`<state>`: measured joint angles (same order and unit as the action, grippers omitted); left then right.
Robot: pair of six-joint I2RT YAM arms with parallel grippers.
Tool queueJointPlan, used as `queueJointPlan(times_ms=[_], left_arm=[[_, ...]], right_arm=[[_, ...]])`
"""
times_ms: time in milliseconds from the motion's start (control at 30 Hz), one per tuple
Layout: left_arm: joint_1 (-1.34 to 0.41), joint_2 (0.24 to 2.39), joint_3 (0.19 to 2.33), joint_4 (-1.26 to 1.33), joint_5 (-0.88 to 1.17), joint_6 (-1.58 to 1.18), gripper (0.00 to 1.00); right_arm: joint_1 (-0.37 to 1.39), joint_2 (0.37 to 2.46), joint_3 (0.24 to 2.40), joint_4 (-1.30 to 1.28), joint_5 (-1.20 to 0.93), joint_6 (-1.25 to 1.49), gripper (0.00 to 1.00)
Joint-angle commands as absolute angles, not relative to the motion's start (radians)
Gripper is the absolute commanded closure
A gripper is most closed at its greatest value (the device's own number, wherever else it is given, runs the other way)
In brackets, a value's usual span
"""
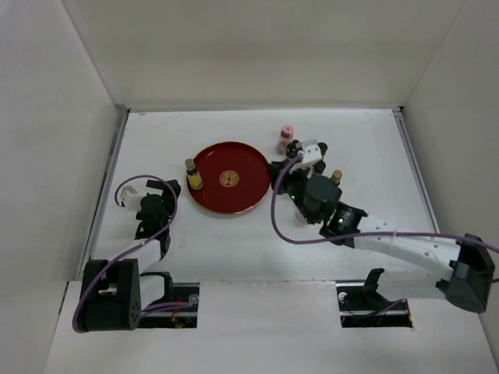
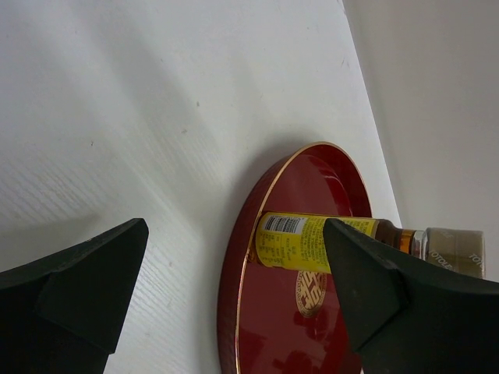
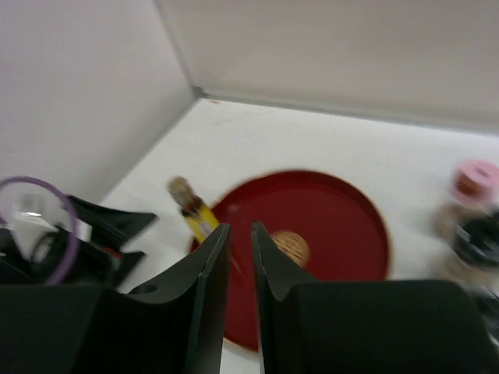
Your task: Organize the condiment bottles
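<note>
A yellow-labelled bottle (image 1: 192, 174) stands on the left rim area of the round red tray (image 1: 242, 199). It shows in the left wrist view (image 2: 296, 241) and blurred in the right wrist view (image 3: 195, 214). My left gripper (image 1: 160, 189) is open and empty just left of the tray, its jaws facing that bottle (image 2: 234, 234). My right gripper (image 1: 277, 176) is high above the table, jaws nearly together with nothing between them (image 3: 240, 230). A pink-capped bottle (image 1: 286, 136) and three dark-capped bottles (image 1: 294, 148) (image 1: 320, 147) (image 1: 337, 178) stand to the right of the tray.
White walls enclose the table on the left, back and right. The tray's inside (image 3: 335, 226) holds only the yellow bottle. The pink-capped bottle (image 3: 475, 183) appears blurred at the right of the right wrist view. A purple cable (image 1: 281, 226) loops beside the right arm.
</note>
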<state>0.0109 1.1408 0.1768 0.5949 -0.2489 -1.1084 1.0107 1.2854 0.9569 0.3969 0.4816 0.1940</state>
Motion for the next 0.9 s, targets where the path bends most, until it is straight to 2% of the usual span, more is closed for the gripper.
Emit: queueJointPlan(times_ms=[0,133,233,333,467,867], left_arm=[[0.002,1.138,0.179,0.646,-0.242,-1.118,0.00],[-0.002,1.154,0.179,0.660,-0.242,-1.118,0.00],[-0.002,1.154,0.179,0.664,-0.242,-1.117,0.00],[-0.002,1.143,0.176,0.664,-0.245,-1.114,0.00],[-0.010,1.157,0.183,0.664,-0.242,-1.112,0.00],[-0.010,1.195,0.190,0.683,-0.218,-1.118,0.00]], right_arm=[[0.984,1.143,0.787,0.217,0.714,0.247,0.74],[0.927,0.953,0.695,-0.108,0.842,0.411,0.49],[0.871,0.907,0.664,-0.244,0.784,0.497,0.35],[0.828,0.946,0.661,-0.281,0.668,0.517,0.24],[0.812,1.020,0.673,-0.246,0.606,0.502,0.19],[0.766,1.207,0.767,-0.213,0.555,0.459,0.22]])
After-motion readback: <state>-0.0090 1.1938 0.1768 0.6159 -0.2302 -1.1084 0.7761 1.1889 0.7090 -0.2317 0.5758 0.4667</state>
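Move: Down and to the right of the right hand is the cream-capped bottle, about 15 cm to the right, 1 cm ahead and 27 cm below. The small black-capped bottle stands some 7 cm farther out than it and 1 cm more to the right; the yellow soy bottle is about 6 cm farther out and 7 cm to its right. From the left hand, the cream-capped bottle is roughly 42 cm to the right, 4 cm nearer the base and 3 cm lower. Sweeping empty away from the plate, the right hand goes right and down together, then sinks almost straight down above the cream-capped bottle, some 16 cm right and 20 cm down in all. The wrist tips the fingers down about 30 degrees and turns clockwise some 20, while the fingers spread from about a quarter to four-fifths open; no touch can be seen. ##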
